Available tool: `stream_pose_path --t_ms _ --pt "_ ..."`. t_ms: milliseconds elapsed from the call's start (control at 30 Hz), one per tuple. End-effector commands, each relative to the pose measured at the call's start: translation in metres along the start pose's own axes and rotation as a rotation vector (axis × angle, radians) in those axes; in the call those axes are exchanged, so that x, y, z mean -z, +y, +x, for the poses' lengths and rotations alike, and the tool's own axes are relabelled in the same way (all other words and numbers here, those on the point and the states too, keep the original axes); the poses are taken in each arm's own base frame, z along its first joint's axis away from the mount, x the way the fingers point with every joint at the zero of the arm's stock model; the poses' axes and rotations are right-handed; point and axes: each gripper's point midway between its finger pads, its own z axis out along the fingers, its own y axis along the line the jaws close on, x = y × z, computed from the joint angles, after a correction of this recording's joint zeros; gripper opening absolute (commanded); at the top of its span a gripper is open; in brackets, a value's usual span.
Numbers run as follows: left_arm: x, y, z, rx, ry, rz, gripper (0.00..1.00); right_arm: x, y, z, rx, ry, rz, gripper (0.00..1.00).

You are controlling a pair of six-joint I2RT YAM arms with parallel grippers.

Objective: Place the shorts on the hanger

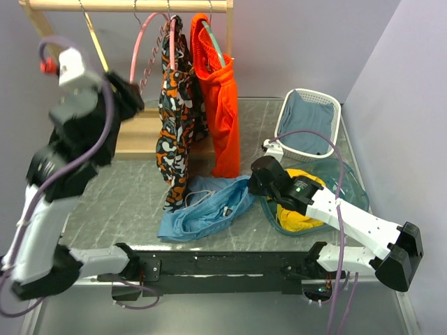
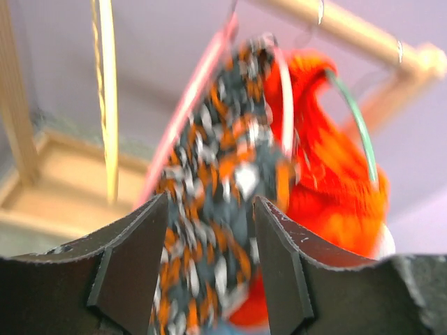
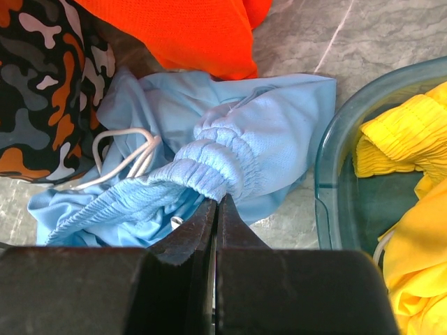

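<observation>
The light-blue shorts (image 1: 206, 207) lie crumpled on the table in front of the rack; in the right wrist view the shorts (image 3: 230, 132) show a gathered waistband and a white drawstring. My right gripper (image 1: 253, 183) is at their right edge. There its jaws (image 3: 218, 199) are shut, with the bunched waistband raised at their tips. The pink hanger (image 1: 142, 49) hangs by its hook on the wooden rail. My left gripper (image 1: 131, 98) is raised beside it, left of the hanger (image 2: 188, 112). That gripper (image 2: 209, 200) is open, with nothing between its fingers.
Camouflage shorts (image 1: 178, 112) and orange shorts (image 1: 222, 105) on a teal hanger hang on the rail right of the pink hanger. A cream hanger (image 1: 96, 43) hangs to its left. A white basket (image 1: 334, 112) of grey-blue cloth and a clear teal basin (image 1: 353, 188) of yellow cloth stand at right.
</observation>
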Motion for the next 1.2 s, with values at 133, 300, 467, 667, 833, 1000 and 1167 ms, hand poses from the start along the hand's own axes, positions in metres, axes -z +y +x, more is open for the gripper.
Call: stream_pose_path --t_ms 133,300,467,667,833,1000,1167 --pt "-0.095 -0.016 -0.046 -0.223 -0.102 0.024 0.57 0.01 0.013 -0.018 -0.003 -0.04 -0.057 0.0" --pt "-0.136 -0.008 -0.033 -0.274 -0.065 0.027 0.55 0.011 0.011 -0.015 0.006 -0.039 -0.068 0.0" --pt "-0.163 0.003 -0.011 -0.327 -0.02 0.002 0.54 0.009 0.01 -0.01 0.014 -0.024 -0.067 0.0" --pt "-0.177 0.019 0.013 -0.346 0.023 -0.038 0.49 0.004 0.01 -0.005 0.014 -0.01 -0.071 0.0" --pt "-0.185 0.031 0.027 -0.349 0.052 -0.058 0.46 0.003 0.01 -0.002 0.016 -0.002 -0.072 0.0" --pt "-0.184 0.032 0.028 -0.345 0.045 -0.054 0.3 0.003 0.009 -0.002 0.024 0.001 -0.063 0.0" --pt "-0.177 0.028 0.007 -0.338 -0.018 -0.05 0.01 0.003 0.009 -0.002 0.024 0.002 -0.062 0.0"
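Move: The left hand is empty and open, and the near arm of the bare pink hanger on the rail lies about 19 cm ahead of it, 2 cm to its left and 8 cm lower. The yellow hanger hangs some 10 cm left of the pink one and level with it in reach; the camouflage shorts hang about 8 cm to its right, also level in reach, their middle some 12 cm lower. From the right hand the pink hanger is roughly 20 cm ahead, 36 cm left and 27 cm higher. The left hand drives forward about 19 cm to the pink hanger, going in between the yellow hanger and the camouflage shorts with fingers open, its left side rolling up some 20 degrees; it rises slightly at first, then sinks as the forward reach eases off, the fingers tipping down a little. Near the end the fingers close and pinch the hanger's near arm between the tips, while the right hand stays put and keeps its grip on the blue shorts' waistband. ##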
